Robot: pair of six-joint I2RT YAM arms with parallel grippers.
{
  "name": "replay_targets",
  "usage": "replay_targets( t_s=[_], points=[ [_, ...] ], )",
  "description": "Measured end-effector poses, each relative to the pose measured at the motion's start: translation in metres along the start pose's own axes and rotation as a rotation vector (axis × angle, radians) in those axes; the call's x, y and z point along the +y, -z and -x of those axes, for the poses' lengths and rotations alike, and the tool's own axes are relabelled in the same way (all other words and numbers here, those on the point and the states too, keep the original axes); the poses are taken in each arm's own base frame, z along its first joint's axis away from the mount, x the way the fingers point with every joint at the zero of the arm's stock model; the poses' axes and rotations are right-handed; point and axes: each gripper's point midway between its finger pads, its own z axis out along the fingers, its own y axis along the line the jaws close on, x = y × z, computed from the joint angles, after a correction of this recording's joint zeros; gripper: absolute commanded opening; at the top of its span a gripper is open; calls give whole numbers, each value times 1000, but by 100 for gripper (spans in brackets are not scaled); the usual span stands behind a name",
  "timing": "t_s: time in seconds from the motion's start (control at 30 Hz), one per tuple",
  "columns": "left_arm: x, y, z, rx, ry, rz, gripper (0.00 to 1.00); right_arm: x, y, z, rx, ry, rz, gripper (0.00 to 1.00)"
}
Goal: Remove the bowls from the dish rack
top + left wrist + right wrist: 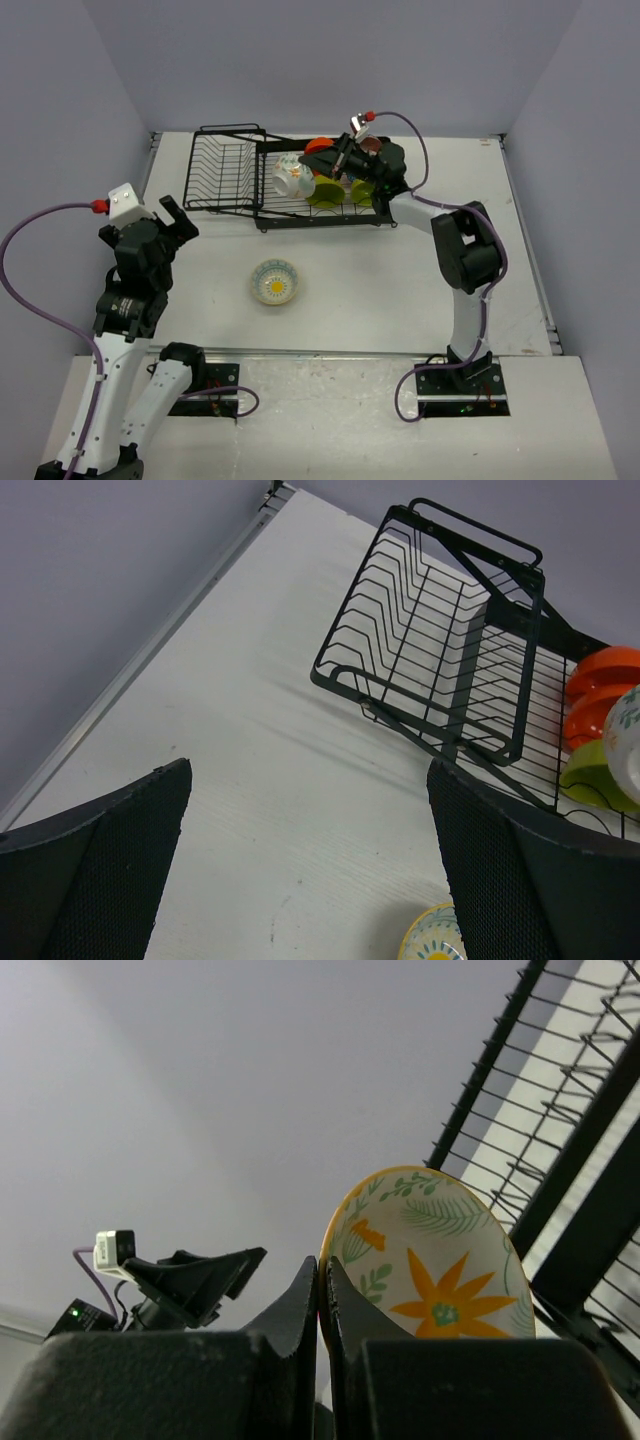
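Note:
The black wire dish rack [225,165] stands at the back middle of the table. Its right section holds an orange-red bowl [320,147], two lime green bowls [325,193], a pinkish-brown bowl [371,146] and a cream floral bowl [290,173]. My right gripper [340,160] is over that section. In the right wrist view it [322,1265] is shut on the yellow rim of the cream floral bowl [440,1260]. A second floral bowl [276,281] sits upright on the table. My left gripper [175,222] is open and empty left of it, and also shows in the left wrist view [310,770].
The rack's left angled section [430,630] holds nothing. The left wrist view also shows the orange-red bowls [600,675], a lime green bowl [590,770] and the edge of the table bowl [435,945]. Rack wires [560,1160] run close right of the right gripper.

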Motion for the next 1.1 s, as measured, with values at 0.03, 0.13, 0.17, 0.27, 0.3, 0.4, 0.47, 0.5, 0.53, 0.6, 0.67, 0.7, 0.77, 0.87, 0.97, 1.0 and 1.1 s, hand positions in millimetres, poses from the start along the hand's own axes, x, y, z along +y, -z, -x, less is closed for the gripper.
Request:
replay_targets(
  t_s=[0.03, 0.13, 0.17, 0.27, 0.3, 0.4, 0.47, 0.5, 0.53, 0.6, 0.67, 0.7, 0.77, 0.87, 0.97, 1.0, 1.1],
  points=[
    [0, 0, 0, 1, 0, 0, 100, -6, 3, -4, 3, -16, -13, 0],
    [1, 0, 0, 0, 0, 3, 100, -21, 10, -15, 14, -47, -43, 0],
    [1, 0, 0, -1, 1, 4, 100, -24, 12, -20, 19, -55, -52, 0],
    [2, -1, 0, 0, 1, 8, 100, -29, 18, -29, 27, -62, -69, 0],
    [2, -1, 0, -1, 1, 8, 100, -28, 20, -31, 29, -64, -72, 0],
    [3, -1, 0, -1, 2, 13, 100, -20, 27, -39, 39, -58, -67, 0],
    [3, -1, 1, -2, 3, 13, 100, -12, 30, -45, 51, -45, -55, 0],
    [3, -1, 1, -2, 3, 14, 100, -7, 32, -48, 57, -33, -47, 0],
    [4, -1, 1, -2, 3, 15, 100, -3, 33, -51, 62, -22, -40, 0],
    [4, -2, 1, -2, 4, 18, 100, 4, 34, -58, 75, 5, -30, 0],
    [4, -2, 1, -2, 4, 18, 100, 10, 35, -66, 89, 32, -21, 0],
    [4, -2, 1, -2, 4, 18, 100, 13, 36, -69, 98, 44, -17, 0],
    [4, -2, 1, -2, 4, 18, 100, 15, 38, -77, 116, 59, -12, 0],
    [5, -2, 1, -2, 5, 20, 100, 15, 43, -89, 138, 75, -18, 0],
    [5, -2, 1, -2, 5, 21, 100, 11, 45, -99, 156, 91, -26, 0],
    [5, -2, 1, -3, 6, 21, 100, 10, 46, -102, 161, 93, -28, 0],
    [5, -2, 1, -4, 7, 19, 100, 2, 49, -118, 186, 84, -43, 0]
  ],
)
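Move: The right hand already holds the flowered bowl over the front of the dish rack. The bowl on the table, towards which it is taken, lies about 18 cm back, 9 cm to its left and some 26 cm below. The left lime bowl stands roughly 7 cm ahead and 4 cm right, the right lime bowl 7 cm ahead and 16 cm right, both about 21 cm lower. From the left hand, the bowl on the table is level ahead, 22 cm right and 26 cm below. Keeping the flowered bowl's rim pinched in its closed fingers, the right hand draws about 12 cm back towards its base, out over the rack's front edge and towards the bowl on the table. It sinks some 4 cm, rises a little midway, then sinks again to end about 5 cm lower, the fingertips dipping and the hand turning counter-clockwise, each under 10 degrees. ##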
